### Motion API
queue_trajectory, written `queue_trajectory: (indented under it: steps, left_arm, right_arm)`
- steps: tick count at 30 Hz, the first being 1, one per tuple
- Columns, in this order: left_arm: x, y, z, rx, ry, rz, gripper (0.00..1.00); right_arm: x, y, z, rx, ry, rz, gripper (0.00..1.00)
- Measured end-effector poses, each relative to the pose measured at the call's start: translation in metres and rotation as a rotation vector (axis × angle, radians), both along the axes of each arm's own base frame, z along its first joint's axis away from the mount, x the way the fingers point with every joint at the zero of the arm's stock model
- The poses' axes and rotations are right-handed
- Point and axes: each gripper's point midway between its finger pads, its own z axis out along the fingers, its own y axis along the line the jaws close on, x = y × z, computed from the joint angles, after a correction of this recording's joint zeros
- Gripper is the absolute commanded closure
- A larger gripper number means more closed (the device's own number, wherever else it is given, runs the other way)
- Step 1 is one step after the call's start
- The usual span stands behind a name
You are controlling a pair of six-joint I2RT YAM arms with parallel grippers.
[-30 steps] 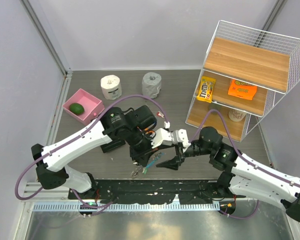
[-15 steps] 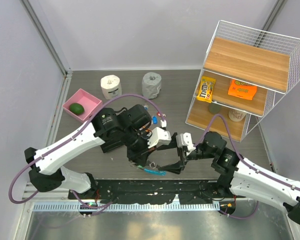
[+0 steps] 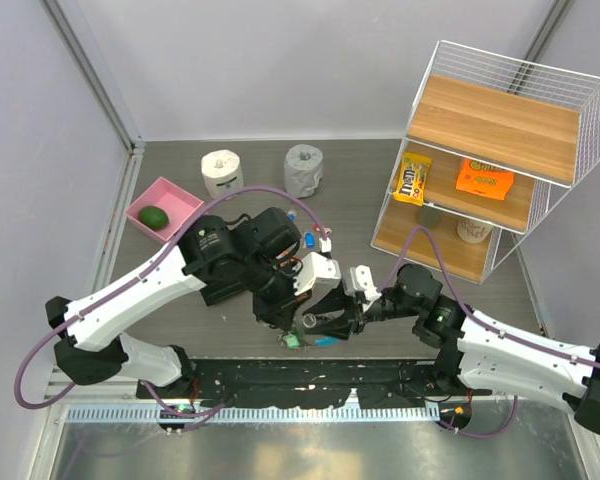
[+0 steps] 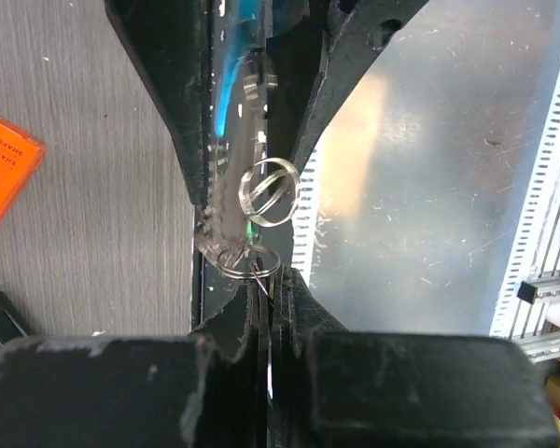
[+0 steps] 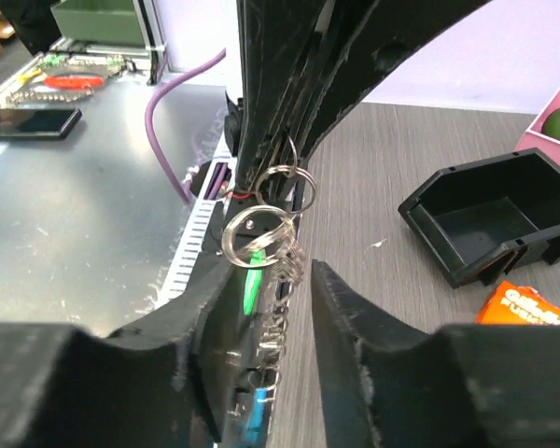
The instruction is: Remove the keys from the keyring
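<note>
My left gripper (image 4: 266,280) (image 3: 290,325) is shut on a small thin wire ring (image 4: 252,264) high above the table's near edge. Hanging from that ring are a larger metal ring (image 4: 268,191) (image 5: 259,231) and the keys (image 5: 289,308), a string of small grey metal pieces. A green tag (image 5: 253,285) and the light-blue keyring (image 4: 226,93) (image 3: 326,341) hang with them. My right gripper (image 5: 271,280) (image 3: 335,322) faces the left one. Its jaws stand apart, one on either side of the dangling keys, with a gap at the right finger.
A black bin (image 5: 485,224) and an orange packet (image 5: 527,303) lie on the table by the left arm. Further back are a pink tray (image 3: 165,210) holding a green fruit, two paper rolls (image 3: 221,173) and a wire shelf (image 3: 490,150) with snacks.
My right gripper has moved slightly beside the left gripper, and the hanging keys sit between its jaws. The jaws widened, then narrowed. The left gripper stayed shut.
</note>
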Motion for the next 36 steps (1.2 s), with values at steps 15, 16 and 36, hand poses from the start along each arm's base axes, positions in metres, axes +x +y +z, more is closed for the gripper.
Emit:
queue_trajectory:
  steps: [15,16,36]
  left_arm:
    - [0.029,-0.012,-0.017,-0.188,-0.166,0.195,0.97]
    - [0.031,-0.014,-0.018,-0.222,-0.175,0.219,0.96]
    - [0.068,-0.063,-0.033,-0.59,-0.199,0.467,0.71]
  right_arm:
    - [0.016,-0.033,0.029,-0.035,0.042,-0.219,0.95]
    - [0.018,-0.035,0.029,-0.058,0.057,-0.233,0.95]
    - [0.038,-0.069,0.029,-0.348,0.161,-0.452,0.95]
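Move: The right hand's open fingers already straddle the keyring's free double ring, which lies barely 1 cm to its left and level. The same ring is about 2 cm right of and 1 cm below the left hand, which still pinches the neighbouring ring. From the right hand, the orange box lies some 16 cm ahead, 6 cm left; the black tray 17 cm ahead, 21 cm left; the tagged keys 27 cm ahead, 2 cm left, all roughly 18 cm lower. The right fingers close on the double ring, then draw some 7 cm right, 4 cm forward and 3 cm up, tips swinging clockwise and dipping. The left hand follows, keeping its pinch at first, about 7 cm forward, 6 cm right and 3 cm down, its fingers swinging from steeply down to nearly level, pointing right; late on they part about a quarter. ##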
